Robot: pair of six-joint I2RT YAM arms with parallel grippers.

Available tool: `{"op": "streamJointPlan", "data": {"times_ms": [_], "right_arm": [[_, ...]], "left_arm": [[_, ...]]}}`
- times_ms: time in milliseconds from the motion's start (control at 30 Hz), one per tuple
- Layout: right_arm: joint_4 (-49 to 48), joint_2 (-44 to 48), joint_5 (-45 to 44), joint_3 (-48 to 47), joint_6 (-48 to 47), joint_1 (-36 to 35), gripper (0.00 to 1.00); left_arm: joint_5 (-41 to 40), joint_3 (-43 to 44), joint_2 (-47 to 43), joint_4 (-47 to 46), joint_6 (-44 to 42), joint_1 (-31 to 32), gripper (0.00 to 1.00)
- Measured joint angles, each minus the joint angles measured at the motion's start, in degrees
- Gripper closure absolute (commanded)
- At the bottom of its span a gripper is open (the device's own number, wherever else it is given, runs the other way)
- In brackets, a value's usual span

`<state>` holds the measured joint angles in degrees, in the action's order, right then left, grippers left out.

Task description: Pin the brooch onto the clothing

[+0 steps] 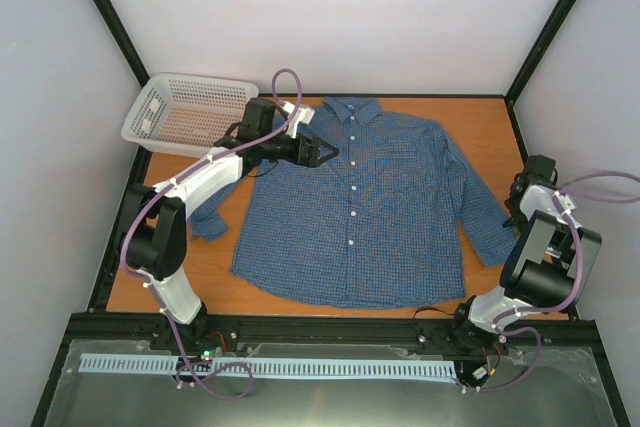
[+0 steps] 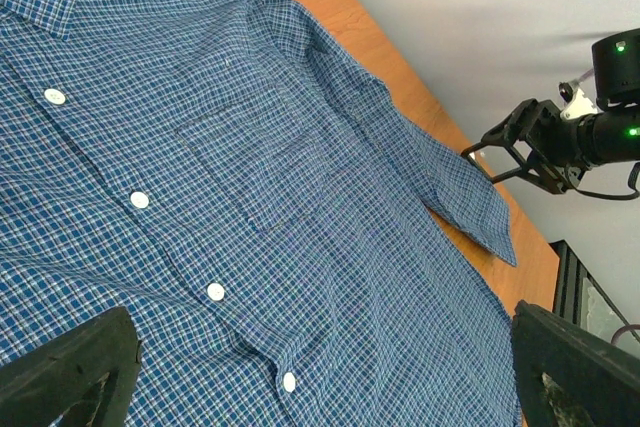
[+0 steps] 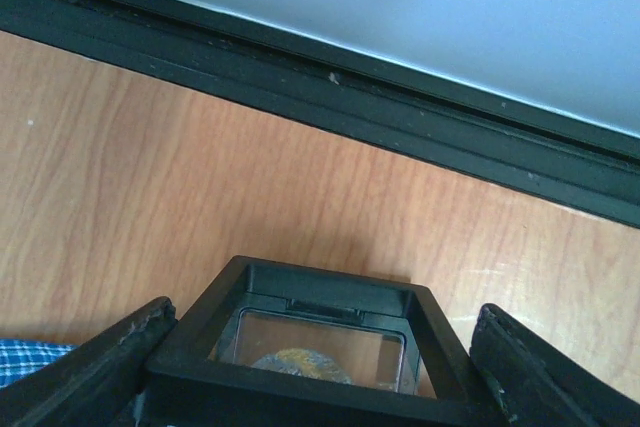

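The clothing (image 1: 390, 207), a blue checked shirt with white buttons, lies flat on the wooden table (image 1: 490, 117). My left gripper (image 1: 330, 152) hovers open above its upper chest near the collar; in the left wrist view the shirt (image 2: 250, 197) fills the space between the wide-apart fingers (image 2: 70, 372). At the table's right edge my right gripper (image 1: 527, 187) holds a small black box (image 3: 320, 347). The brooch (image 3: 300, 360) shows golden through the box's clear window. Both fingers touch the box.
A white perforated basket (image 1: 190, 112) stands at the back left corner. A black frame rail (image 3: 400, 117) and a pale wall run just beyond the box. A shirt cuff (image 3: 25, 359) lies left of the right gripper. The right arm (image 2: 560, 137) appears in the left wrist view.
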<state>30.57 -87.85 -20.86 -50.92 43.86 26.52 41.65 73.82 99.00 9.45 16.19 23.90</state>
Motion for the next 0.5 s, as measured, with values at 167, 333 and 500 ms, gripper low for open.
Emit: {"op": "streamJointPlan", "data": {"times_ms": [167,333,500], "right_arm": [[-0.70,-3.13,-0.09,-3.10,-1.42,-1.29,0.35],[-1.27,-8.07,-0.07,-8.66,-2.58,-2.95,0.35],[-2.05,-12.96,0.09,-13.86,-3.54,-4.50,0.34]], "left_arm": [[0.00,0.00,0.24,-0.09,0.00,0.00,0.00],[0.00,0.00,0.50,-0.24,0.00,0.00,0.00],[-0.02,0.00,1.31,-0.42,-0.02,0.00,0.00]]}}
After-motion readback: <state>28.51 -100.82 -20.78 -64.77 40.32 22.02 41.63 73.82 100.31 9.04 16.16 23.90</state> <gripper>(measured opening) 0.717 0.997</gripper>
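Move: The right hand already grips the open brooch box, low over the table at its right edge. Bare table beyond the sleeve lies about 19 cm ahead and 8 cm to the left. The sleeve cuff lies roughly 5 cm back and 7 cm left, the shirt shoulder some 28 cm ahead and 25 cm left, all about 2 cm lower. From the left hand, that bare table is around 47 cm right, 3 cm ahead and 16 cm below. Still pinching the brooch box between its fingers, the right hand sets off forward along the table's right edge, away from the sleeve cuff and towards the bare table ahead. It gathers speed over about 8 cm, staying almost level, while the wrist turns slightly counter-clockwise, under 10 degrees; the grip doesn't change. ##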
